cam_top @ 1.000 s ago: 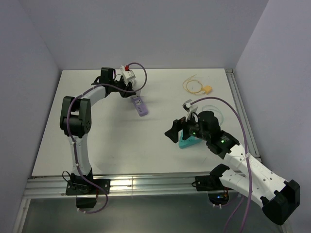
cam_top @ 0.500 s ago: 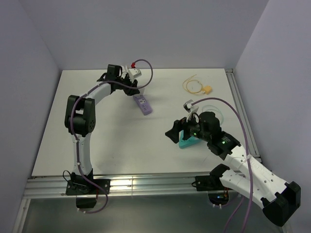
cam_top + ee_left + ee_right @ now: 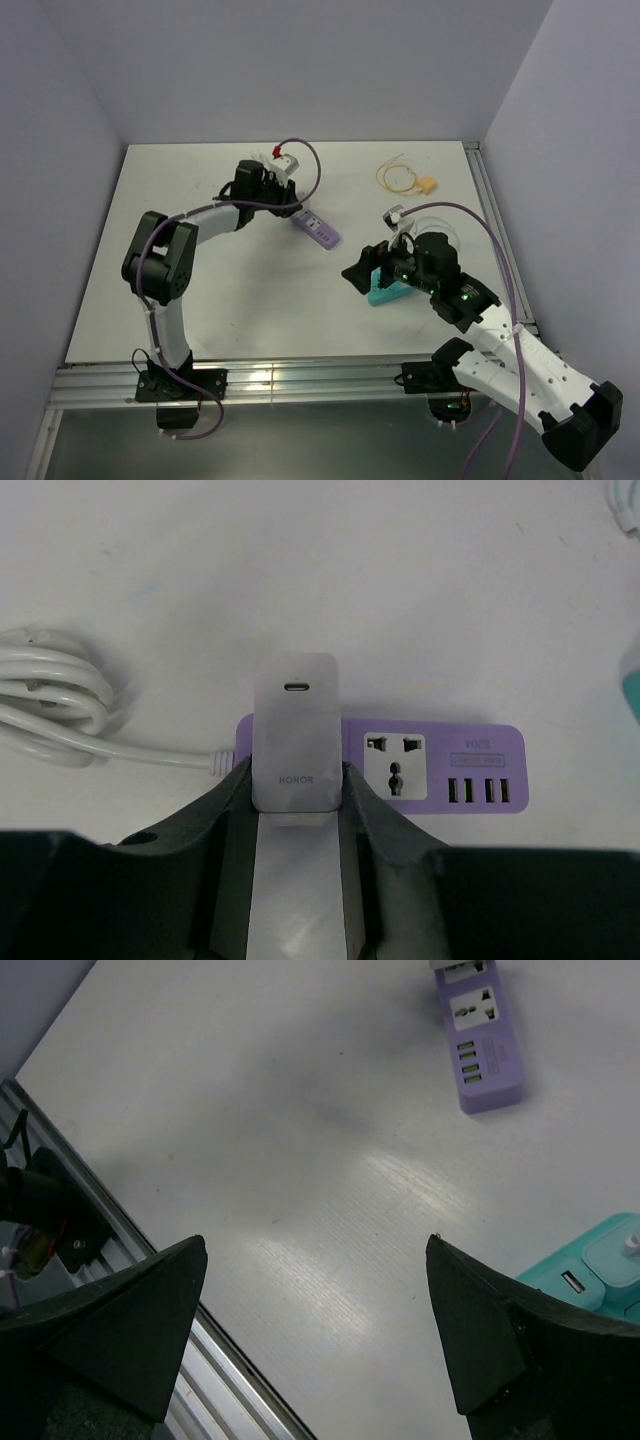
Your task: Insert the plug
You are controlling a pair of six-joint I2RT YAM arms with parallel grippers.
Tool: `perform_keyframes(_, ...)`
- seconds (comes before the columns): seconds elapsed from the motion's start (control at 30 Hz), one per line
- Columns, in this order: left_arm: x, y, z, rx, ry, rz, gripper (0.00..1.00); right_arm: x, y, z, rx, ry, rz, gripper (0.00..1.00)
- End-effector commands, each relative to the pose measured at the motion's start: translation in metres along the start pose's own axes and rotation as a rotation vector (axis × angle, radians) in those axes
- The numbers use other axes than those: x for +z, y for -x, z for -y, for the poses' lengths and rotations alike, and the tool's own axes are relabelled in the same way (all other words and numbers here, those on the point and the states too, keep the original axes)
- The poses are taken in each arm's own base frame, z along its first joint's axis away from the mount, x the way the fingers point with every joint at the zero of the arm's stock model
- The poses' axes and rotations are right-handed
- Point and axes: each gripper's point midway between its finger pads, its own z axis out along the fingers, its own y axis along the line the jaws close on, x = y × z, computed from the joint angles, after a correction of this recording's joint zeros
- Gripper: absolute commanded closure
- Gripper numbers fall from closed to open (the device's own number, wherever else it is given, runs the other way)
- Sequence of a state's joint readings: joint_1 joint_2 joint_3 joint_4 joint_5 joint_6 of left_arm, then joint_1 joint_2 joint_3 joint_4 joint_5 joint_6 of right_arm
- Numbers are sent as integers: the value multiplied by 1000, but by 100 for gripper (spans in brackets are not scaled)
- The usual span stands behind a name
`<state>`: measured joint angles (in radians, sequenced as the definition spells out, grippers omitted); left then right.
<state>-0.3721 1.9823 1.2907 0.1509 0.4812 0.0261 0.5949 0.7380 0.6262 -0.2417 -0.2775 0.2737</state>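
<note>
The plug is a small yellow-tan block at the far right, on a thin looped yellow cable; neither gripper is near it. In the left wrist view, my left gripper is shut on a white charger block. The block stands on the left end of the purple power strip. From above, that gripper and the strip lie at the table's middle. My right gripper hangs open and empty over bare table, its fingertips wide apart.
A teal power strip lies just right of the right gripper, its corner in the right wrist view. The purple strip's coiled white cord lies to its left. A metal rail runs along the near edge.
My left arm has swung to the right, and the purple strip has slid right and turned with it. The right arm has barely shifted.
</note>
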Motion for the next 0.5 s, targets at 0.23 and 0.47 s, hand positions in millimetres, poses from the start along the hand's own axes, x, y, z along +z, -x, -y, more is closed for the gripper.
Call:
perform_keyframes(0.23, -4, -73, 49, -170, 215, -39, 100, -1, 11, 9, 79, -82, 5, 4)
perform_keyframes(0.47, -5, -120, 53, -142, 395, -132, 100, -3, 15, 14, 135, -134, 8, 3)
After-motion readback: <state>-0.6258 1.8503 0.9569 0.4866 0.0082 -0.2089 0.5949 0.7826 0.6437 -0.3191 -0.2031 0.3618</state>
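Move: The white charger is already in the left fingers, over the cable-end socket of the purple power strip. The strip's middle lies about 3 cm back and 2 cm right of the left hand, some 5 cm below it. The white cable coil is roughly 9 cm ahead and 8 cm left of that hand. The teal triangle is some 18 cm back and 21 cm right of it. From the right hand, the strip is about 13 cm ahead, 8 cm left and 15 cm down. Keep the left fingers shut on the charger and draw it back about 6 cm and right about 4 cm, quickly at first and then easing, dragging the power strip along by the socket. Sink slightly and turn the wrist some 15 degrees counter-clockwise. Lower the empty, open right gripper about 2 cm, tipping it a little further down. ##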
